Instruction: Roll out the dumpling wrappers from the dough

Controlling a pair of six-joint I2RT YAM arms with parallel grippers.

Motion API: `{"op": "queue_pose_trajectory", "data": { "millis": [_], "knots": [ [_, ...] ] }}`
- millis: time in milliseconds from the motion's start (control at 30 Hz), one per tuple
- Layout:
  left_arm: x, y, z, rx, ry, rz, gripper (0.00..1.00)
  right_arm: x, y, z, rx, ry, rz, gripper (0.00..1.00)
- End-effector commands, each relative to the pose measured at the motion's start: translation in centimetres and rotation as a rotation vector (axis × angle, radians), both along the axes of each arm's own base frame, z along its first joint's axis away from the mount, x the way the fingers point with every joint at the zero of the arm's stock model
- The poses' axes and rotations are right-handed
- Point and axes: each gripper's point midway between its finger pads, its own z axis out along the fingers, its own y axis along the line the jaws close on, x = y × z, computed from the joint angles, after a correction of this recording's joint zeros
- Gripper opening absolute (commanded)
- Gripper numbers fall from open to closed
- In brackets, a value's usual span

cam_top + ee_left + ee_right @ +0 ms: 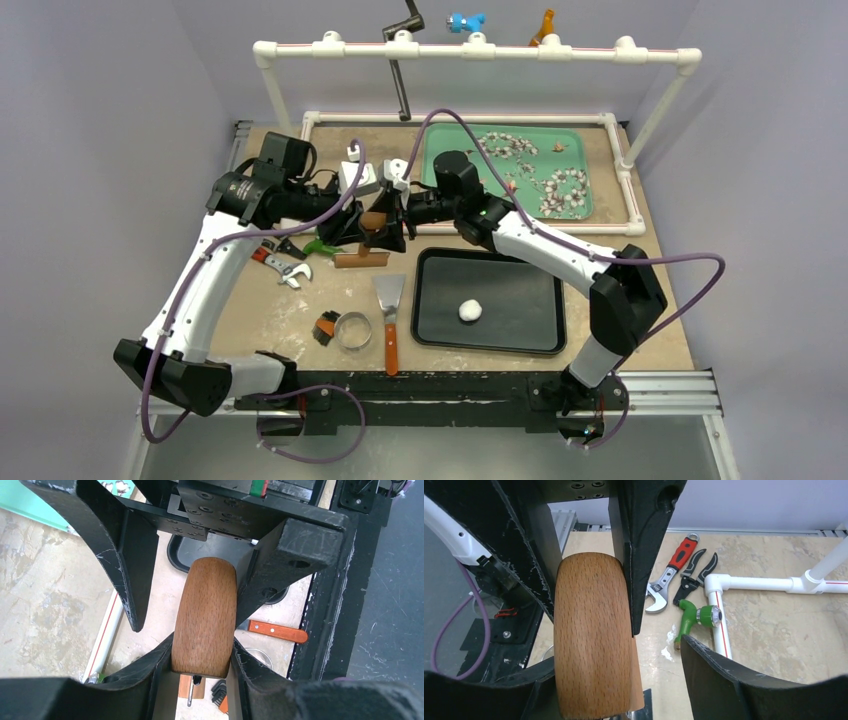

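A white dough ball [470,311] lies in the black tray [530,300]. No dumpling wrappers are in view. A wooden roller is held in the air above the table with its handle [373,222] upright and its roller bar [362,260] below. My left gripper [360,226] is shut on that handle [206,620], both fingers pressed to its sides [202,650]. From the other side my right gripper [394,220] surrounds the same handle [591,640]. It is open [616,652]: the handle rests against its left finger, and a wide gap separates it from the right finger [724,675].
A metal ring cutter [352,331], hex keys [326,327] and an orange-handled scraper [389,320] lie left of the black tray. A wrench [285,268], pliers and a green nozzle [322,245] lie near the left arm. A teal tray [460,150] sits inside the white pipe frame [618,180] behind.
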Motion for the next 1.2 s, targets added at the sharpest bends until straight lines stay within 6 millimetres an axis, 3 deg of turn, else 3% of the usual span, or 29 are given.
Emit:
{"op": "queue_pose_trajectory", "data": {
  "millis": [0,100,267,300,433,700,733,800,1100,1167],
  "knots": [
    [-0.2,-2.2,2.4,-0.119,-0.036,-0.066,0.0,-0.3,1.4,0.9,0.056,-0.009,0.031,0.61],
    [0.1,-2.3,2.6,-0.127,-0.04,-0.055,0.0,-0.5,1.7,0.5,0.056,0.005,0.042,0.48],
    [0.3,-2.4,2.3,-0.128,-0.037,-0.052,0.0,-0.8,1.5,1.3,0.107,-0.012,0.041,0.04],
    [0.4,-2.4,2.2,-0.127,-0.037,-0.052,0.0,-1.0,1.4,1.7,0.128,-0.015,0.039,0.0],
    [1.0,-2.3,0.9,-0.119,-0.027,-0.035,0.0,-0.5,1.1,1.3,0.159,0.006,-0.016,0.0],
    [2.9,-2.8,-3.5,-0.11,0.03,0.001,0.02,1.3,-0.5,-2.1,0.15,0.12,-0.173,0.0],
    [3.3,-2.8,-4.1,-0.105,0.042,0.01,0.17,1.8,-0.7,-2.8,0.141,0.13,-0.207,0.0],
    [3.8,-2.8,-5.2,-0.099,0.068,0.012,0.32,2.8,-1.3,-4.5,0.114,0.154,-0.287,0.0],
    [6.4,-2.7,-10.0,-0.036,0.098,0.064,0.53,5.9,-3.3,-9.1,0.133,0.28,-0.483,0.0],
    [7.1,-2.6,-10.6,-0.021,0.098,0.085,0.63,6.3,-3.3,-10.1,0.127,0.305,-0.5,0.0]
  ]
}}
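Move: The double-ended dough roller hangs in the left hand's fingers, held by the handle between its rollers, about 2 cm below that hand point. From the right hand, the handle is roughly 1 cm back, 1 cm left and 1 cm down. The dough ball sits about 12 cm back and 18 cm right of the right hand; the bench scraper lies about 15 cm back and 2 cm right; the green nozzle about 1 cm ahead and 12 cm left, all some 25 cm below. The dough roller changes hands: the right hand's part-open fingers first close on its handle while the left keeps its grip, then both arms carry it down together about 11 cm and, late on, forward some 5 cm. Near the end the left fingers open and let go, while the right hand drifts to its right and turns about 25 degrees clockwise, also rolling. ##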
